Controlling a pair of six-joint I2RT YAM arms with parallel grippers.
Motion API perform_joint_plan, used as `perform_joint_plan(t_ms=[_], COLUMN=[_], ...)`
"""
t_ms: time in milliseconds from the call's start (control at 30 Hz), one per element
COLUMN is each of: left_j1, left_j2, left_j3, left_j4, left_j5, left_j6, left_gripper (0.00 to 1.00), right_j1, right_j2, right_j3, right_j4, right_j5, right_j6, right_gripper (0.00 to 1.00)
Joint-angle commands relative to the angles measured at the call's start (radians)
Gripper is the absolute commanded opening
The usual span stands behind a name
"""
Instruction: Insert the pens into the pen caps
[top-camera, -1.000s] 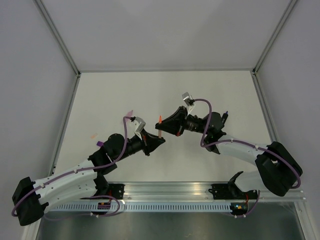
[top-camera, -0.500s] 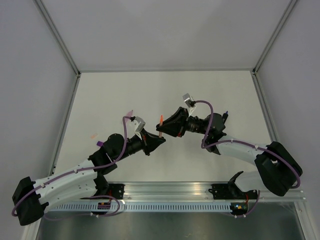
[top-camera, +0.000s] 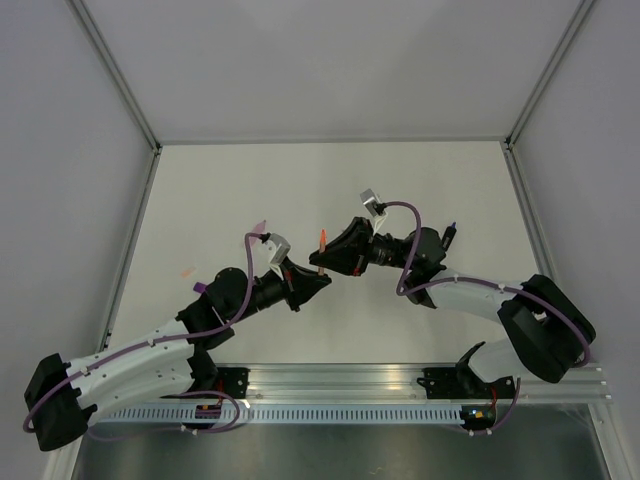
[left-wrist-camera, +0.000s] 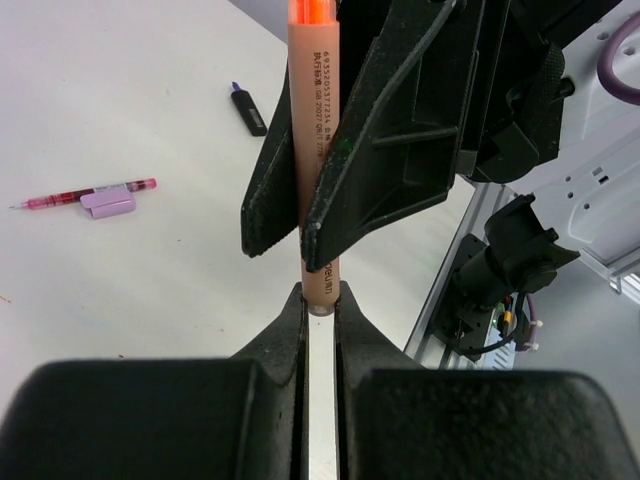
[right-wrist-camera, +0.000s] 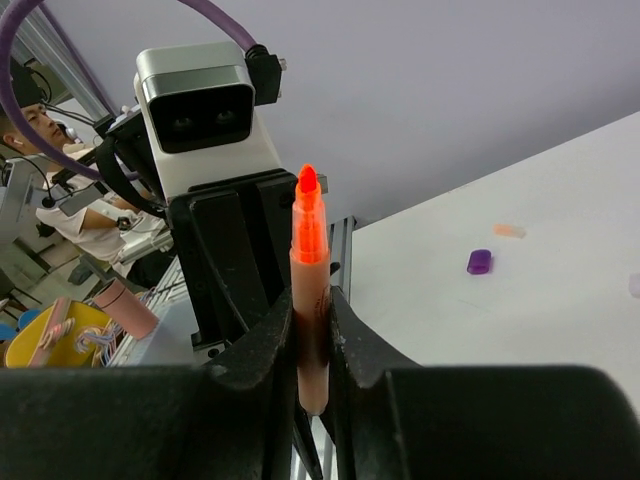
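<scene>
An uncapped orange pen (top-camera: 322, 240) stands between my two grippers above the table middle. My left gripper (left-wrist-camera: 320, 298) is shut, its fingertips pinching the butt end of the pen's barrel (left-wrist-camera: 312, 120). My right gripper (right-wrist-camera: 312, 310) is closing on the same pen (right-wrist-camera: 308, 240), and the bright orange tip rises above its fingers. A black pen with a purple end (left-wrist-camera: 248, 107) lies on the table. A pink pen (left-wrist-camera: 85, 194) lies beside a lilac cap (left-wrist-camera: 108, 203). A purple cap (right-wrist-camera: 479, 262) and an orange cap (right-wrist-camera: 509, 231) lie further off.
The table is white, with grey walls on three sides and an aluminium rail (top-camera: 340, 385) at the near edge. The black pen (top-camera: 451, 234) lies right of the right arm. The purple cap (top-camera: 199, 288) and orange cap (top-camera: 186, 271) lie just beyond the left arm.
My right gripper has barely moved at the orange pen, and its fingers still flank the barrel. The left gripper and the pen have barely moved.
</scene>
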Motion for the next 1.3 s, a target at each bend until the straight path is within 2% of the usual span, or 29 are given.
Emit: perform_joint_plan(t_ms=[0, 133, 200, 233, 333, 400, 433, 467, 500, 533, 633, 733, 867, 900, 933, 967, 1000, 1033, 1067, 1100, 1167, 1267], left_j1=[-0.002, -0.004, -0.002, -0.002, -0.002, -0.002, -0.002, -0.002, -0.002, -0.002, -0.002, -0.002, 0.018, 0.036, 0.109, 0.165, 0.226, 0.295, 0.418, 0.467, 0.597, 0.746], left_j2=[-0.016, -0.032, -0.039, -0.039, -0.034, -0.029, -0.026, -0.025, -0.022, -0.011, 0.007, 0.011, 0.035, 0.053, 0.078, 0.137, 0.171, 0.205, 0.239, 0.298, 0.351, 0.42], left_j3=[-0.002, -0.013, -0.013, -0.015, -0.012, -0.013, -0.012, -0.01, -0.006, 0.007, 0.004, -0.019, 0.089, 0.126, 0.207, 0.246, 0.304, 0.323, 0.341, 0.355, 0.416, 0.504], left_j4=[0.051, 0.055, 0.056, 0.055, 0.053, 0.05, 0.047, 0.03, 0.016, -0.004, -0.076, -0.117, -0.331, -0.403, -0.532, -0.571, -0.603, -0.637, -0.64, -0.651, -0.758, -0.991], left_j5=[-0.006, -0.022, -0.025, -0.025, -0.03, -0.026, -0.036, -0.048, -0.06, -0.083, -0.106, -0.181, -0.498, -0.557, -0.594, -0.567, -0.524, -0.413, -0.364, -0.34, -0.355, -0.439], left_j6=[-0.002, -0.003, -0.003, -0.003, -0.003, -0.003, -0.008, -0.014, -0.028, -0.036, -0.085, -0.143, -0.252, -0.332, -0.371, -0.388, -0.423, -0.444, -0.457, -0.514, -0.592, -0.81], left_gripper=[0.02, 0.02, 0.02, 0.02, 0.04, 0.23, 0.51, 0.64, 0.72, 0.8, 0.83, 0.84, 0.85, 0.85, 0.85, 0.85, 0.84, 0.83, 0.82, 0.82, 0.82, 0.81], right_j1=[0.007, 0.009, 0.01, 0.01, 0.01, 0.007, 0.001, -0.003, -0.006, -0.013, -0.022, -0.045, -0.106, -0.123, -0.158, -0.175, -0.186, -0.204, -0.212, -0.218, -0.238, -0.269], right_j2=[0.018, 0.019, 0.016, 0.015, 0.013, 0.002, -0.008, -0.034, -0.051, -0.067, -0.129, -0.182, -0.254, -0.266, -0.295, -0.31, -0.324, -0.337, -0.356, -0.364, -0.38, -0.38], right_j3=[0.004, -0.002, -0.002, -0.002, 0.002, 0.025, 0.037, 0.056, 0.098, 0.12, 0.182, 0.206, 0.205, 0.19, 0.176, 0.162, 0.133, 0.117, 0.105, 0.078, 0.053, 0.036], right_j4=[0.095, 0.123, 0.112, 0.1, 0.092, 0.036, -0.088, -0.166, -0.261, -0.444, -0.7, -0.81, -0.952, -0.96, -0.963, -0.962, -0.959, -0.948, -0.943, -0.933, -0.903, -0.884], right_j5=[-0.03, -0.035, -0.033, -0.024, -0.018, 0.014, 0.037, 0.101, 0.14, 0.184, 0.347, 0.427, 0.522, 0.522, 0.508, 0.499, 0.487, 0.476, 0.455, 0.446, 0.415, 0.39], right_j6=[0.029, 0.051, 0.042, 0.042, 0.038, 0.007, -0.023, -0.062, -0.151, -0.2, -0.354, -0.428, -0.446, -0.44, -0.423, -0.416, -0.411, -0.408, -0.403, -0.4, -0.39, -0.373], right_gripper=[0.19, 0.2, 0.09, 0.0, 0.0, 0.0, 0.0, 0.0, 0.0, 0.0, 0.0, 0.0, 0.0, 0.0, 0.0, 0.0, 0.0, 0.0, 0.0, 0.0, 0.0, 0.0])
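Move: The peach cap lies roughly 14 cm ahead of the left hand, 40 cm left and 23 below; of that cap, the purple cap is some 6 cm nearer and 4 right, the pink pen 13 cm farther out and 18 right. From the right hand, the peach cap is about 11 cm ahead, 39 left; the red pen 21 ahead, 11 right, both some 27 below. Left opens off the orange pen, swings 25 cm forward-left towards the peach cap; right carries the pen forward-right. ##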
